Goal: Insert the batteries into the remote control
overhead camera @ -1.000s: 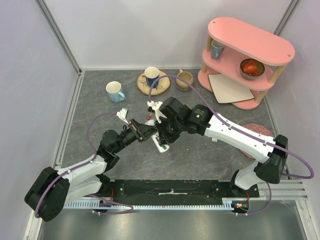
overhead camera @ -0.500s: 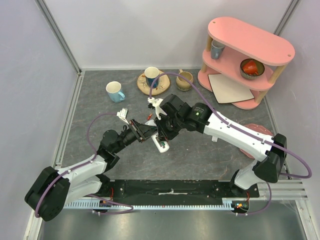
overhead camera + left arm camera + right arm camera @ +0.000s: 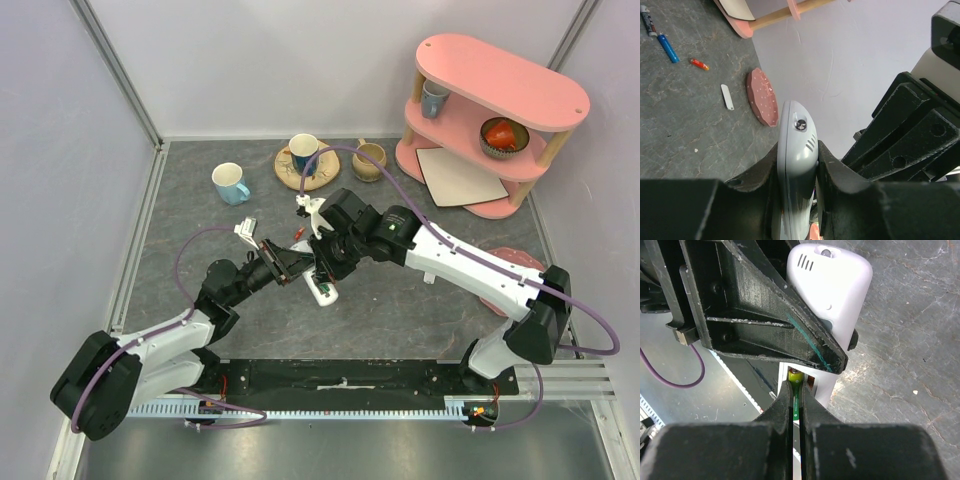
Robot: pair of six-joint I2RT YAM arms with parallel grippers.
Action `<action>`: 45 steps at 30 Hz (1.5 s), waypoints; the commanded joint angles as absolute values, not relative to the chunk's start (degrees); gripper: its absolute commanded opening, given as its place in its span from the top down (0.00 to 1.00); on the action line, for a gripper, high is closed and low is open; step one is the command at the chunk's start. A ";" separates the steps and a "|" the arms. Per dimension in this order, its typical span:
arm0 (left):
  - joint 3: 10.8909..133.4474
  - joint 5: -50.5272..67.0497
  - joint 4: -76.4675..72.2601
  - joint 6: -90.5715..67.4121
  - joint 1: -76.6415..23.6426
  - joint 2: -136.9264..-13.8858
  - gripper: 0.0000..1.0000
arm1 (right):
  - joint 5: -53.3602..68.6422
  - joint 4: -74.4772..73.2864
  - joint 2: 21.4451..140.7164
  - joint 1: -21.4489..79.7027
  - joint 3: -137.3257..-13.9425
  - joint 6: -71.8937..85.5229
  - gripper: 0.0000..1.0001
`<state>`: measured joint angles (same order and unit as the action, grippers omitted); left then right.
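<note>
My left gripper [image 3: 799, 149] is shut on the white remote control [image 3: 795, 165], holding it on edge above the table. In the top view the remote control [image 3: 323, 291] pokes out below both grippers. My right gripper [image 3: 795, 387] is shut on a thin green battery [image 3: 796, 380]. The battery's yellow-green tip sits at the open slot in the remote control [image 3: 832, 280]. One left finger [image 3: 765, 315] crosses above that slot. A blue battery [image 3: 667, 47], a red one [image 3: 699, 64] and a dark grey one [image 3: 647, 21] lie on the table.
A small white cover [image 3: 727, 96] lies beside a pink plate [image 3: 761, 97]. A pink shelf [image 3: 495, 110] stands at the back right. Mugs [image 3: 230, 183] and a saucer [image 3: 307, 165] stand along the back. A white wall [image 3: 90, 150] bounds the left side.
The right gripper has edged slightly left and closer to the remote. The left arm has hardly moved and keeps its hold.
</note>
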<state>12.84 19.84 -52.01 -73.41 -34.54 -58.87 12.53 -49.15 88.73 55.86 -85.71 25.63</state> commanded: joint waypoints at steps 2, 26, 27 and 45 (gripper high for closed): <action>13.80 20.48 -59.50 -75.59 -35.77 -58.62 0.98 | 14.41 -41.84 88.24 55.63 -83.15 30.13 1.00; 13.80 17.14 -57.83 -74.80 -37.35 -56.16 0.98 | 10.63 -40.52 87.89 56.07 -81.91 33.40 0.85; 13.80 17.05 -57.83 -74.79 -37.35 -56.25 0.98 | 10.63 -40.60 87.80 56.07 -81.83 33.40 0.84; 13.80 16.17 -57.39 -74.18 -37.35 -57.22 0.98 | 9.41 -42.80 86.75 56.34 -83.40 33.66 0.63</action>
<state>12.23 16.29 -49.50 -73.34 -36.47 -58.19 11.60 -43.77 87.05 56.05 -80.84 33.89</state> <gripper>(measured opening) 0.334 0.340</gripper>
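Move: The green battery lies in the remote control's bay right under the right hand's shut fingertips, level with them and about 1 cm to the left and 1 cm below. The remote control's middle is some 3 cm ahead and 2 cm left of that hand, and a loose red battery lies on the table about 14 cm ahead, 5 cm left and 17 cm below. From the left hand, which grips the remote control, the green battery is about 4 cm back, 3 cm right and 1 cm down. Still bearing on the green battery, the right hand's shut fingertips press down scarcely 1 cm while the wrist twists some 10 degrees, mostly clockwise; the left hand keeps its grip on the remote control and sinks about as far. Then the right hand stays nearly in place and opens its fingers to about a third, coming free on either side of the battery. ##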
